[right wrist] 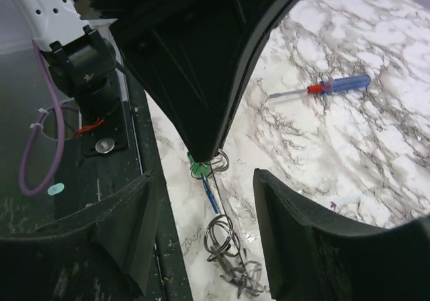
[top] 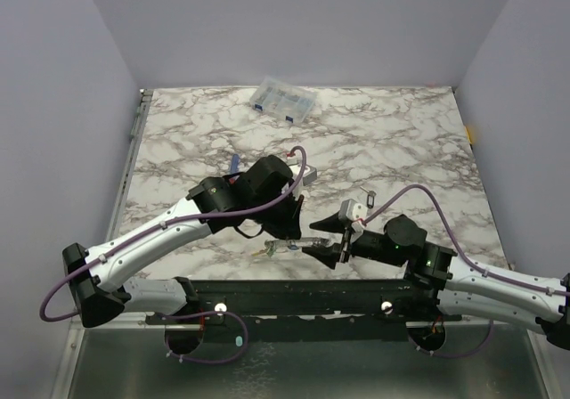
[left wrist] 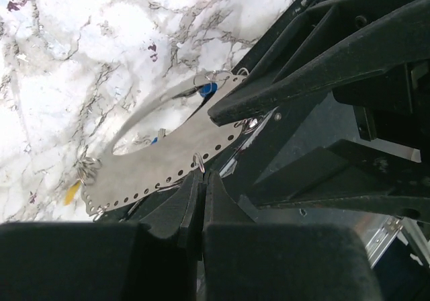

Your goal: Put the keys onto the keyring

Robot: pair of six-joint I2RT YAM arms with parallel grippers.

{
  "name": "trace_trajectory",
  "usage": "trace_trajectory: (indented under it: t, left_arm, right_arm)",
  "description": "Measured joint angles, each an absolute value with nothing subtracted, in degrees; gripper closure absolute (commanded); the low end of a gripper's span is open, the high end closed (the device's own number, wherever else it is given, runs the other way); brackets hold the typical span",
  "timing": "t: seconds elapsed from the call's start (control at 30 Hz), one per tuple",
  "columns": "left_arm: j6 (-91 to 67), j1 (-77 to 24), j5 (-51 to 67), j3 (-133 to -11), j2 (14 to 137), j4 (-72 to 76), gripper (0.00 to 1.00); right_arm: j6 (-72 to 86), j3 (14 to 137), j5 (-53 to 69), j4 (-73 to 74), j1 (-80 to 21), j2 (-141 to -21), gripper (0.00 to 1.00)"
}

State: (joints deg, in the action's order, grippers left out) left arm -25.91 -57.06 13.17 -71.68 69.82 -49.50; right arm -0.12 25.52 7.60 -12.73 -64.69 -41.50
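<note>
The keyring is a flat grey metal hoop with small holes along its rim. My left gripper is shut on its edge and holds it on edge well above the table. In the top view the keyring is near the front edge, under the left gripper. Keys hang from it on small split rings, among them a blue tag, a yellow tag and a green tag. My right gripper is open right in front of the hoop, with the hanging split rings between its fingers but not gripped.
A red-and-blue screwdriver lies on the marble behind the left arm. A clear compartment box sits at the back of the table. A small dark item lies to the right. The black rail runs along the near edge.
</note>
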Motion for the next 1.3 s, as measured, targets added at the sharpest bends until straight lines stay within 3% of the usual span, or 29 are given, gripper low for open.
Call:
trace_trajectory:
  t: [0.13, 0.5, 0.87, 1.3]
  left_arm:
    - [-23.5, -57.1, 14.8, -72.4, 70.5, -50.5, 1.0]
    - [-13.1, -58.3, 17.7, -73.2, 70.1, -52.8, 1.0]
    - [-7.8, -58.7, 21.3, -71.2, 69.2, -53.4, 1.0]
    - [-5.8, -59.7, 23.0, -69.9, 68.2, -54.0, 1.0]
  right_arm:
    - [-2.0, 25.5, 9.1, -14.2, -64.7, -41.5, 0.37]
    - [-7.9, 25.5, 15.4, -15.9, -64.7, -44.1, 0.57]
    - [-8.6, 26.1, 17.6, -14.9, -64.7, -46.2, 0.6]
    - [-7.9, 28.0, 20.4, -15.2, -64.7, -51.7, 0.73]
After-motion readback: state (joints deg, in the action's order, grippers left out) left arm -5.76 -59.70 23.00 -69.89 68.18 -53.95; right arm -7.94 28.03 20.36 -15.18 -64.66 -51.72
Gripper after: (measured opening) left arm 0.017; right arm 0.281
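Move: The small metal ring threaded through the crescent plate is already in the left fingertips, the plate hanging about 3 cm straight below it. The open right gripper is just to the right: from it that ring lies roughly 3 cm to the left and 1 cm ahead, about level, with the plate the same way but some 3 cm lower. From the left hand, the yellow key dangles about 6 cm left, 2 cm back and 4 cm below. Keep the left fingers shut on the small ring and draw it back towards the bench edge about 4 cm, drifting slightly left and turning the wrist some 25 degrees clockwise. Meanwhile lift the right gripper slightly, then bring it left, back and down around 4 cm in all, turning it a little counter-clockwise and narrowing its fingers by over half, until its tips come close around the ring. ##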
